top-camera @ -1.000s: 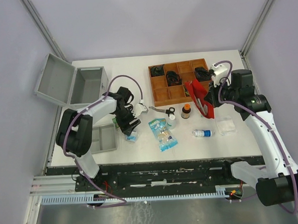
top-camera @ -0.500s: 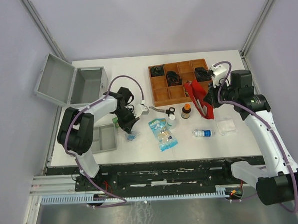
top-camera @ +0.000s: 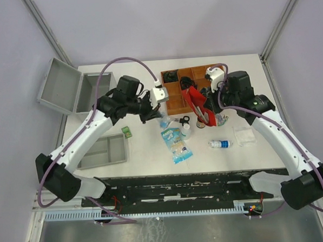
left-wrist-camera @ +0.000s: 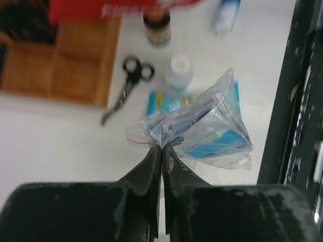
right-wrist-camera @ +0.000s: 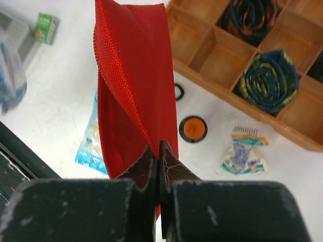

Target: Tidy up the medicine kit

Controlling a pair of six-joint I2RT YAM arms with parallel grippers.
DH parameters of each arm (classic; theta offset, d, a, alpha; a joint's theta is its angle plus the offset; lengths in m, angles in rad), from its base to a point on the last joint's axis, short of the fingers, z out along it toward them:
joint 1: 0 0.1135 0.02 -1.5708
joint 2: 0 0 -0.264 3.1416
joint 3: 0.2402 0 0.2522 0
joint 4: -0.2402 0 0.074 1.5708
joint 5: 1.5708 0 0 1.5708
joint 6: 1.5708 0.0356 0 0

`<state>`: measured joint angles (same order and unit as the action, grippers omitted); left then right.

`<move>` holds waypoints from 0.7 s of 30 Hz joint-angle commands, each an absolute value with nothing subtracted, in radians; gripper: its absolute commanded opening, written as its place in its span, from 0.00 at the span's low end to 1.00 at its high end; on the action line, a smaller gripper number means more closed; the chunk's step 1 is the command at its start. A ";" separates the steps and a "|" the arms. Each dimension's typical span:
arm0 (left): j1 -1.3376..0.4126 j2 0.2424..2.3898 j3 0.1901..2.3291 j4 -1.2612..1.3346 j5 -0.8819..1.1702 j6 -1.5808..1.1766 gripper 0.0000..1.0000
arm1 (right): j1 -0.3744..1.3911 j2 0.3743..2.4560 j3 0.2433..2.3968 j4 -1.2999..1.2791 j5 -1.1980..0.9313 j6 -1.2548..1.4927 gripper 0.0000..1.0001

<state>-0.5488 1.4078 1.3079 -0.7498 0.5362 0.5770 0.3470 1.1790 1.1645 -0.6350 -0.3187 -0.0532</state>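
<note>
The medicine kit (top-camera: 76, 93) is the silver-grey case at the back left, its lid standing open. My left gripper (top-camera: 157, 116) hangs over the table's middle, shut on a clear plastic bag (left-wrist-camera: 202, 128) with blue packets inside; the fingertips (left-wrist-camera: 161, 147) pinch its gathered top. To the right, my right gripper (top-camera: 208, 106) is shut on a red mesh pouch (top-camera: 196, 105), which hangs in front of the wooden tray. In the right wrist view the pouch (right-wrist-camera: 136, 85) droops from the closed jaws of that gripper (right-wrist-camera: 159, 146).
A brown wooden compartment tray (top-camera: 176, 93) holds dark rolled items. Scissors (top-camera: 175, 120), a white bottle (top-camera: 186, 129), an orange-capped brown bottle (top-camera: 201, 120), a blue packet (top-camera: 175, 144), a lying bottle (top-camera: 221, 144), a gauze pack (top-camera: 244, 135), a green box (top-camera: 127, 132) and a grey tray (top-camera: 106, 150) lie around.
My left gripper closed on the plastic bag beside the grey tray, lifted it and swung right toward the middle. My right gripper carried the red pouch leftward.
</note>
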 commanded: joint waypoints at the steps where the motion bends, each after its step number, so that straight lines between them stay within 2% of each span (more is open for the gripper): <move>1: -0.604 1.353 1.395 -0.439 0.659 0.312 0.08 | 0.393 1.232 1.314 -0.514 -0.324 0.034 0.01; 6: -0.661 1.348 1.370 -0.111 0.621 0.071 0.06 | 0.412 1.341 1.407 -0.523 -0.408 0.147 0.01; 10: -0.679 1.388 1.353 0.008 0.593 -0.034 0.06 | 0.423 1.382 1.421 -0.512 -0.484 0.211 0.01; 21: -0.689 1.353 1.154 0.172 0.667 0.090 0.07 | 0.428 1.379 1.372 -0.475 -0.666 0.238 0.01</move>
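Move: The left hand holds the clear packet; the red pouch it is taken to has its middle about 15 cm to the right, 3 cm ahead and roughly level. Below the left hand, the white bottle lies some 10 cm right and 1 cm ahead, the scissors 6 cm right and 8 cm ahead. From the right hand, gripping the pouch, the packet is about 18 cm left, 4 cm back and slightly lower. Left hand arcs 10 cm right and up towards the pouch, dipping last; right hand brings it 9 cm left. ##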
